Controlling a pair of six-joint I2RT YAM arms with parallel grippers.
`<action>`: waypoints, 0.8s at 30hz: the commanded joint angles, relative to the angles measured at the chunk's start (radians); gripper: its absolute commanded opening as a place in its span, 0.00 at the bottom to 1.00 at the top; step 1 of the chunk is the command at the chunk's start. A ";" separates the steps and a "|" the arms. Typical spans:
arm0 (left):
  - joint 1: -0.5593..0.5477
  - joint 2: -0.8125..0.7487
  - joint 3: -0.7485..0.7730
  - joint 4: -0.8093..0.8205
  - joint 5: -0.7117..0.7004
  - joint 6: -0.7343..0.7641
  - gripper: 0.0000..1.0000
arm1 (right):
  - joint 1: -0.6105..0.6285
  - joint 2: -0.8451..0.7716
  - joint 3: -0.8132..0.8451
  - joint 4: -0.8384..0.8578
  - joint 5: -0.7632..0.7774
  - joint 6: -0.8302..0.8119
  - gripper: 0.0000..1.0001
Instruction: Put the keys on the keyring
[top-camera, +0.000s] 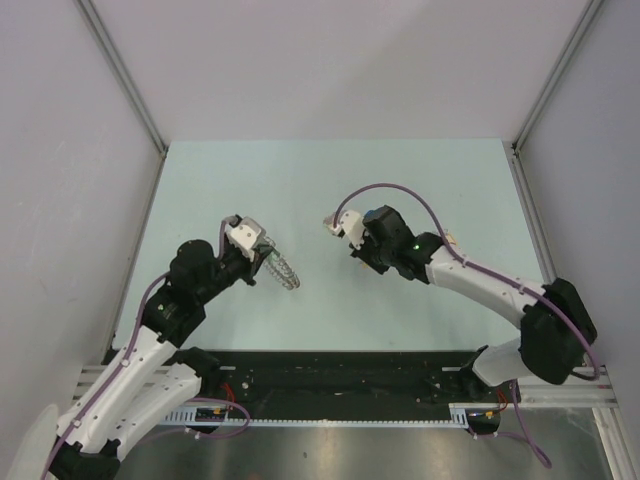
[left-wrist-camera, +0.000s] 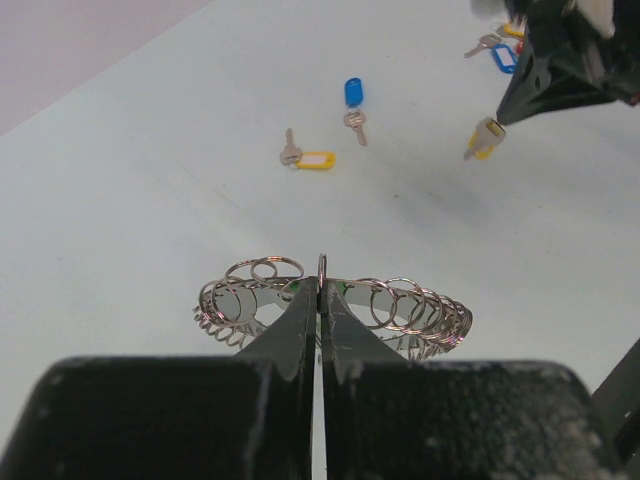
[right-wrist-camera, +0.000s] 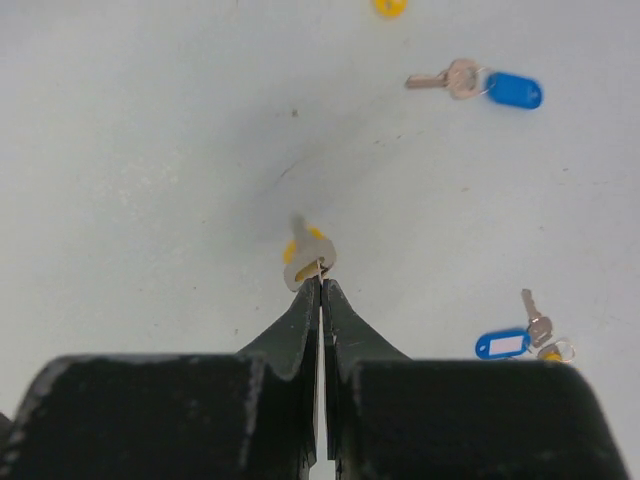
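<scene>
My left gripper (left-wrist-camera: 321, 287) is shut on the top edge of the keyring (left-wrist-camera: 405, 306), a wire ring fringed with many small silver loops, held above the table. From above, the keyring (top-camera: 284, 270) hangs just right of the left gripper (top-camera: 265, 250). My right gripper (right-wrist-camera: 321, 277) is shut on a key with a yellow tag (right-wrist-camera: 306, 257), lifted off the table. That held key (left-wrist-camera: 483, 139) also shows in the left wrist view under the right gripper (left-wrist-camera: 497, 118). The right gripper (top-camera: 333, 224) sits a short way right of the keyring.
Loose keys lie on the pale table (top-camera: 300, 180): one with a yellow tag (left-wrist-camera: 309, 158), one with a blue tag (left-wrist-camera: 353, 100), one more with a blue tag beside others with yellow and red tags (right-wrist-camera: 492, 86) (right-wrist-camera: 510, 340). A yellow bit (right-wrist-camera: 389, 6) shows at the top edge. Grey walls enclose the table.
</scene>
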 joint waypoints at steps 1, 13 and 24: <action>-0.003 0.030 0.027 0.085 0.131 0.044 0.00 | -0.006 -0.126 0.008 0.041 -0.027 0.072 0.00; -0.006 0.240 0.210 0.104 0.436 0.070 0.01 | -0.048 -0.410 0.008 0.075 -0.320 0.152 0.00; -0.010 0.379 0.284 0.182 0.658 0.122 0.00 | -0.042 -0.459 0.008 0.102 -0.436 0.155 0.00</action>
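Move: The keyring, hanging from the left gripper, has its middle about 17 cm to the left of the right hand, 7 cm back from it and some 7 cm above. On the table roughly 10 cm below the right hand, the blue-tagged key lies about 17 cm straight ahead, and the yellow-tagged key equally far out but 8 cm to the left. From the left hand, the held key is about 19 cm to the right, 5 cm ahead and 13 cm lower. Keep the key pinched in the right gripper and lift it about 16 cm, drawing back towards the base as it climbs and swinging the fingers up to point more to the left, at the keyring. Meanwhile bring the left gripper, still shut on the keyring, about 9 cm right towards the key, dipping slightly before rising, and turn it clockwise. ##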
